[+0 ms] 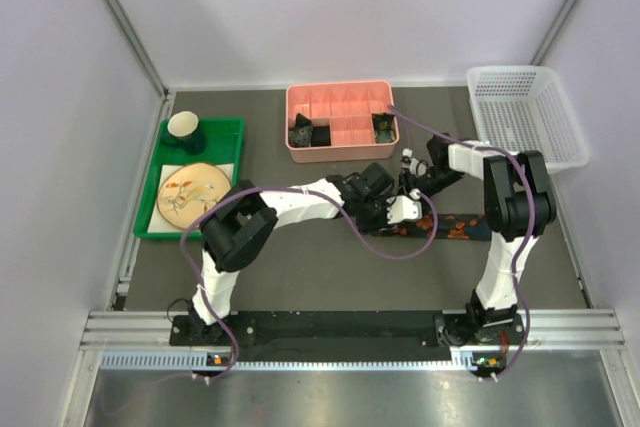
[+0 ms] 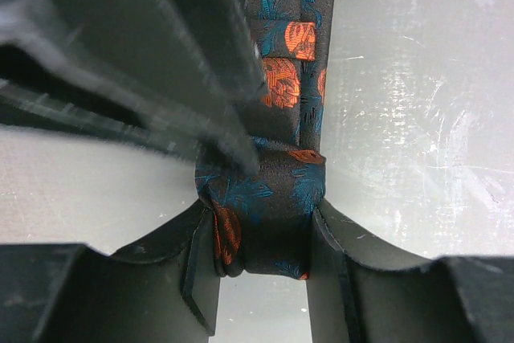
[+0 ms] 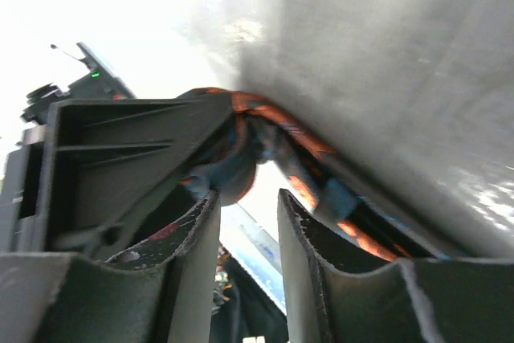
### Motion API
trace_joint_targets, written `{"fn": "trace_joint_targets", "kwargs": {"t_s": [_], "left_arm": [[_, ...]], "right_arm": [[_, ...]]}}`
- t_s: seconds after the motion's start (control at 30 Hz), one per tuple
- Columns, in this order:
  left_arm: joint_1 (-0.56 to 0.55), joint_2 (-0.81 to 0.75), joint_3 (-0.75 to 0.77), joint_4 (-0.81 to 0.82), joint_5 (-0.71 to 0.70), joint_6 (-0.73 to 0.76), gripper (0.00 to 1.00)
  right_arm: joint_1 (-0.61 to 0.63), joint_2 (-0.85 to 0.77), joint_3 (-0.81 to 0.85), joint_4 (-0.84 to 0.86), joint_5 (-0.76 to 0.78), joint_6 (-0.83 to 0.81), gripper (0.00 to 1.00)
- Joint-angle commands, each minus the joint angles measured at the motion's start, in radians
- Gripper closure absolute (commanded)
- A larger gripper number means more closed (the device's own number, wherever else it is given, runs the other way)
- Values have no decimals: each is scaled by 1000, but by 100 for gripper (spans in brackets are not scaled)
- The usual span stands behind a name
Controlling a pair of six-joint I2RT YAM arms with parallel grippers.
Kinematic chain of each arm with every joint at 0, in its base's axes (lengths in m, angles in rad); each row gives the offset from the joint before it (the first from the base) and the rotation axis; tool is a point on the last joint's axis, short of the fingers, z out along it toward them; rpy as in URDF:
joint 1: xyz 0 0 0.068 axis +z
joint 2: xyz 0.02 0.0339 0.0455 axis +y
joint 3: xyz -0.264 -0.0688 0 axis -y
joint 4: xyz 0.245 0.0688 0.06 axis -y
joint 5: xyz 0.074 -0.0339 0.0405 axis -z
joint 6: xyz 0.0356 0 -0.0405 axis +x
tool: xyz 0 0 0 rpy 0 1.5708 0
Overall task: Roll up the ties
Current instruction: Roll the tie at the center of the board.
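A black tie with red-orange blotches (image 1: pixel 462 228) lies flat right of centre, its left end rolled up. My left gripper (image 1: pixel 400 210) is shut on that roll. In the left wrist view the roll (image 2: pixel 265 198) sits squeezed between the jaws of the left gripper (image 2: pixel 261 226), and the loose tie (image 2: pixel 283 78) runs away from it over the table. My right gripper (image 1: pixel 410 187) comes in from behind, and its tip shows blurred against the roll. In the right wrist view the right gripper (image 3: pixel 249 202) stands open with nothing between its fingers, and the tie roll (image 3: pixel 241 162) is just past the tips.
A pink divided box (image 1: pixel 340 95) behind the grippers holds rolled ties (image 1: pixel 305 132) in three compartments. A white basket (image 1: pixel 525 112) stands at the back right. At the left, a green tray (image 1: pixel 232 129) carries a plate and a cup. Purple cables loop around both arms.
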Motion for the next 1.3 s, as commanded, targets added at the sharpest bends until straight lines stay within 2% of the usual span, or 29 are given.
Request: {"fn": "trace_joint_targets", "kwargs": {"t_s": [0.0,0.23,0.33,0.37,0.43,0.47,0.57,0.6,0.7,0.8,0.83,0.87,0.93,1.07,1.27], "left_arm": [[9,92,-4,-208,-129,22,100],[6,113,18,-212,-137,22,98],[6,118,16,-211,-133,23,97],[6,118,16,-209,-133,23,96],[6,115,13,-206,-132,23,94],[6,113,10,-202,-132,22,91],[7,98,-10,-186,-114,13,80],[12,93,-16,-173,-101,3,70],[38,47,-48,-134,-16,-32,56],[102,-63,-133,4,180,-97,47],[120,-94,-159,109,225,-121,38],[137,-150,-218,161,306,-144,34],[176,-212,-269,302,359,-187,25],[184,-233,-326,395,410,-211,19],[182,-175,-325,542,437,-306,16]], "right_arm": [[1,-51,-9,15,-133,-6,65],[35,-23,-43,107,-161,46,64],[55,4,-26,115,-148,42,67],[58,12,-25,113,-141,37,70],[60,18,-25,110,-107,20,93],[60,26,-25,107,-81,14,100],[60,30,-25,98,34,-20,100],[58,29,-26,101,55,-35,100],[58,17,-34,141,135,-49,100],[58,11,-38,173,200,-59,100],[58,9,-41,179,217,-61,100],[55,4,-47,185,243,-59,100],[55,-11,-55,193,272,-61,100],[52,-38,-77,196,347,-56,100],[51,-43,-77,210,421,-33,100]]}}
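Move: The rolled left end of the tie is already gripped by its two side edges between the left fingers. From the right hand, whose parted fingers hover over it, the roll lies about 2 cm to the left, 1 cm back and 2 cm down. The tie's flat tail is centred roughly 8 cm to the right of the right hand, 1 cm back and 4 cm down. The salmon box is centred some 23 cm ahead and 11 cm to the left of the left hand, level with it. While the left hand keeps its grip on the roll nearly still, the right reaches about 2 cm left and a little back over its top, then shuts its fingers there, seemingly pinching the outer layer. The left then opens wide and backs off some 5 cm to the left before lifting about 3 cm with a slight return to the right and a tilt of roughly 20 degrees, as the right, still shut at the roll, draws right towards the tail and down, turning over. ##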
